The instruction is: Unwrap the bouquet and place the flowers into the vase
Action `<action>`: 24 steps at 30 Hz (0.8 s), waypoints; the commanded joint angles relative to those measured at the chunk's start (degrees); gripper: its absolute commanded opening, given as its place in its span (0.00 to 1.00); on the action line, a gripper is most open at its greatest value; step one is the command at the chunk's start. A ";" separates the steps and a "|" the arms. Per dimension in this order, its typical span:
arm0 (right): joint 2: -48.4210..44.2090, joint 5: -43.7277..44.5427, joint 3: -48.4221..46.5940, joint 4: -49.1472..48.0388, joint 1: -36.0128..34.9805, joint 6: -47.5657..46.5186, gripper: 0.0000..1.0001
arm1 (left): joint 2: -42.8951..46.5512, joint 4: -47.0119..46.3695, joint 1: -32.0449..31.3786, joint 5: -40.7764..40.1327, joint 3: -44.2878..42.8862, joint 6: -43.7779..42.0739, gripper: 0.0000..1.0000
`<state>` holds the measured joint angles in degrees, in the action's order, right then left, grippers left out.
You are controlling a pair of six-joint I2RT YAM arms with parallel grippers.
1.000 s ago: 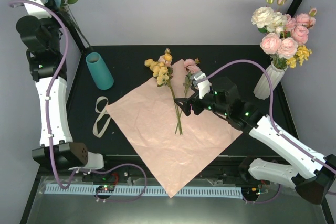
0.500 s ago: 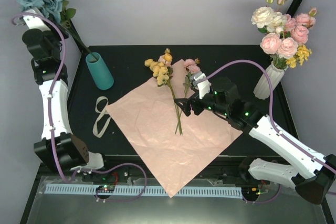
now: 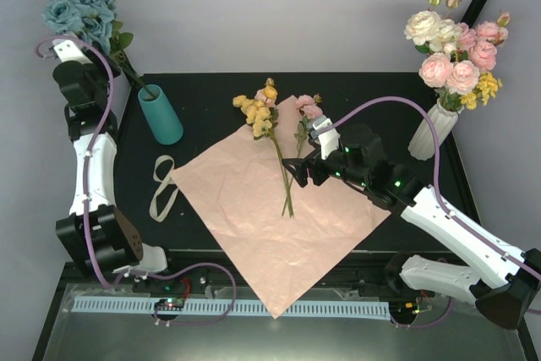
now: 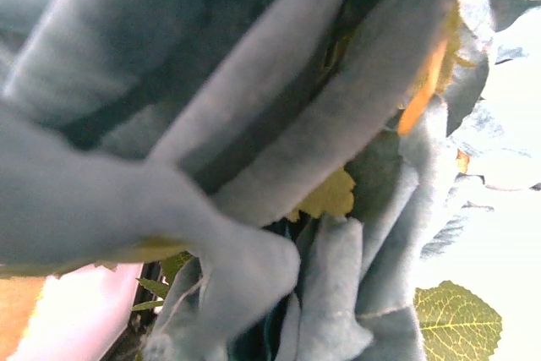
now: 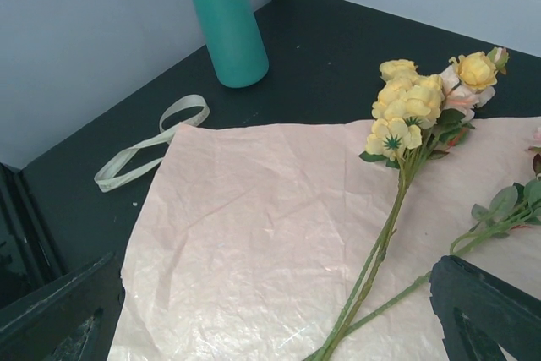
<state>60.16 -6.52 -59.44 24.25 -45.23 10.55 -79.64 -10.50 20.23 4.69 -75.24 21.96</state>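
Observation:
The teal vase stands at the back left of the table. High at the far left, my left gripper is shut on the blue-green flower cluster. Its petals hide the fingers, and its stem slants down to the vase mouth. The pink paper lies spread flat. On it lie the yellow flowers and pink flowers, stems towards me. My right gripper hovers open high over the middle of the stems.
The beige ribbon lies loose on the dark table left of the paper. A white ribbed vase with big pink and cream roses stands at the back right. Black frame posts rise at both back corners.
My left arm has carried the blue-green cluster down and to the right, with its stem at the vase mouth. The right arm and the flowers on the paper have not moved.

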 commanded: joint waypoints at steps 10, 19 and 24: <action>-0.02 1.42 -0.32 -0.17 0.31 0.52 1.00 | -1.81 -4.09 0.36 4.53 7.90 3.97 0.03; 0.47 1.34 -0.64 -0.27 0.21 0.70 1.00 | -1.51 -2.50 0.34 4.92 7.79 5.66 0.54; 0.83 1.32 -0.76 -0.34 0.30 0.78 1.00 | 0.21 3.15 0.26 2.26 4.55 8.19 0.98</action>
<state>60.55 -6.13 -59.44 24.49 -45.23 10.83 -81.73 -10.48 20.25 8.40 -66.61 27.79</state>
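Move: The blue flowers are already in the left hand, their stems reaching down to the teal vase. The vase's middle lies about 10 cm to this hand's right, some 5 cm back and 33 cm below. On the table about 43 cm below, the white ribbon is roughly 23 cm back and 13 cm right, and the yellow flowers level with the hand, 38 cm right. From the right hand the vase is about 38 cm left, 18 cm ahead and 18 cm below. Downward, with only a slight drift forward, the left hand lowers the held blue flowers about 9 cm, feeding their stems into the teal vase while the wrist tips some 10 degrees down and its left side dips as much. The descent stops; then the fingers open wide in place, giving up their grip on the stems. ##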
